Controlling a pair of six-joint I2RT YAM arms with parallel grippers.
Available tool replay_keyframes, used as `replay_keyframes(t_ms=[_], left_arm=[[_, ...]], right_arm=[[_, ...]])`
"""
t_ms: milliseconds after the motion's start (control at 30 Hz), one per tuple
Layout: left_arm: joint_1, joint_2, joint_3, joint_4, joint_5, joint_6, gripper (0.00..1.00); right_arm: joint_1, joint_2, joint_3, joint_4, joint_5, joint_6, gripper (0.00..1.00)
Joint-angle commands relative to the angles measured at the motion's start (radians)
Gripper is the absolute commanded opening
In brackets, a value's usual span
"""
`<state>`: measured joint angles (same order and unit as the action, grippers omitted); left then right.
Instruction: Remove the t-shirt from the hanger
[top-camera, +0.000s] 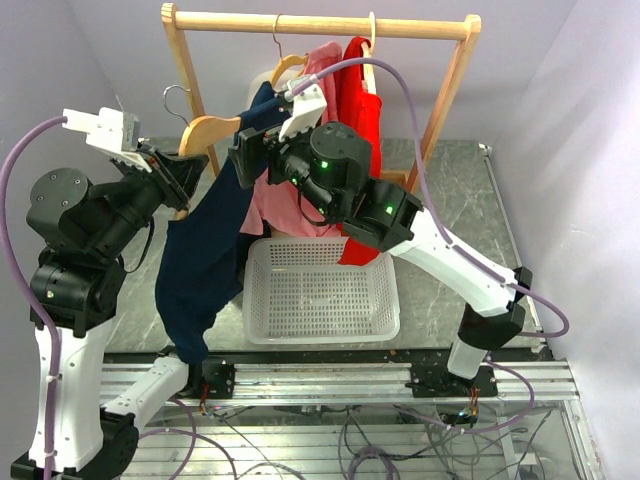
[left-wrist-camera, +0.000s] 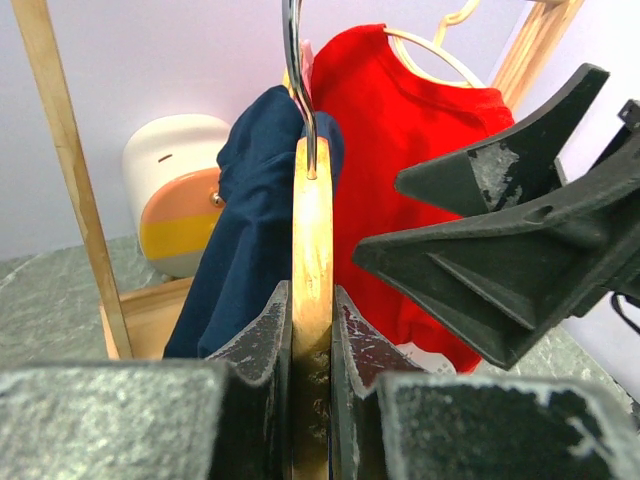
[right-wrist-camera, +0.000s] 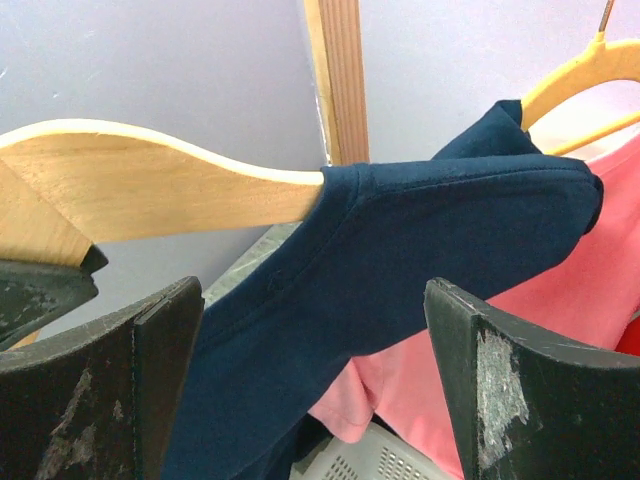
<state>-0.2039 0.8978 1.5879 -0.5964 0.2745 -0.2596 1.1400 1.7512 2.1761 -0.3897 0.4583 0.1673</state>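
Note:
A navy t-shirt (top-camera: 205, 260) hangs off the right end of a wooden hanger (top-camera: 212, 130) and drapes down toward the table. My left gripper (top-camera: 188, 170) is shut on the hanger's wooden body, which shows clamped edge-on in the left wrist view (left-wrist-camera: 311, 240) between the jaws (left-wrist-camera: 311, 330). My right gripper (top-camera: 252, 150) is open. In the right wrist view (right-wrist-camera: 315, 370) its jaws stand wide on either side of the navy shirt (right-wrist-camera: 430, 230), just past the bare hanger arm (right-wrist-camera: 150, 185), without pinching it.
A wooden clothes rack (top-camera: 320, 22) stands behind, holding a red shirt (top-camera: 362, 110) and a pink shirt (top-camera: 280, 205) on other hangers. A white perforated basket (top-camera: 320, 290) sits on the table below. A white and orange object (left-wrist-camera: 180, 190) stands by the rack's left post.

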Motion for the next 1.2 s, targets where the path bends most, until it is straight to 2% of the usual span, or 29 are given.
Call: replay_keyframes(t_ms=[0, 233, 333, 433, 467, 500, 600, 967, 1167], left_arm=[[0.001, -0.022, -0.009, 0.093, 0.029, -0.022, 0.07], [0.001, -0.031, -0.017, 0.095, 0.044, -0.028, 0.07], [0.002, -0.033, -0.016, 0.093, 0.048, -0.029, 0.07], [0.001, -0.032, -0.009, 0.074, 0.036, -0.018, 0.07], [0.001, -0.031, -0.006, 0.069, 0.032, -0.015, 0.07], [0.001, -0.031, -0.002, 0.061, 0.031, -0.01, 0.07], [0.001, -0.03, 0.013, 0.046, 0.028, -0.002, 0.07], [0.002, -0.018, 0.115, -0.08, -0.041, 0.091, 0.07], [0.002, 0.003, 0.209, -0.146, 0.083, 0.149, 0.07]], right_arm=[[0.004, 0.044, 0.022, 0.057, 0.033, -0.011, 0.92], [0.004, 0.071, -0.002, 0.089, 0.064, -0.009, 0.84], [0.003, 0.059, -0.037, 0.117, 0.077, -0.008, 0.75], [0.003, 0.034, -0.076, 0.149, 0.087, -0.012, 0.58], [0.003, 0.025, -0.089, 0.16, 0.09, -0.015, 0.3], [0.003, 0.014, -0.102, 0.17, 0.106, -0.017, 0.09], [0.003, -0.003, -0.121, 0.187, 0.141, -0.037, 0.0], [0.004, -0.124, -0.159, 0.218, 0.208, -0.118, 0.0], [-0.005, -0.113, -0.089, 0.27, 0.387, -0.31, 0.0]])
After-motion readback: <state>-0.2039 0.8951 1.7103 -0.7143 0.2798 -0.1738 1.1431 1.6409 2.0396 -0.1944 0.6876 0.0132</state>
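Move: The right hand, open, goes for the navy t-shirt's shoulder fold, about 2 cm ahead, 2 cm left and 4 cm below. The hanger's neck is roughly 2 cm ahead and 6 cm left at about hand height; the pink t-shirt hangs some 12 cm ahead, 6 cm right and 6 cm lower. From the left hand, already gripping the hanger, that fold is about 5 cm ahead, 7 cm right and slightly higher, some 2 cm. Right dips 5 cm, pinches the navy shoulder, pulls about 11 cm right and up; left keeps the hanger. ##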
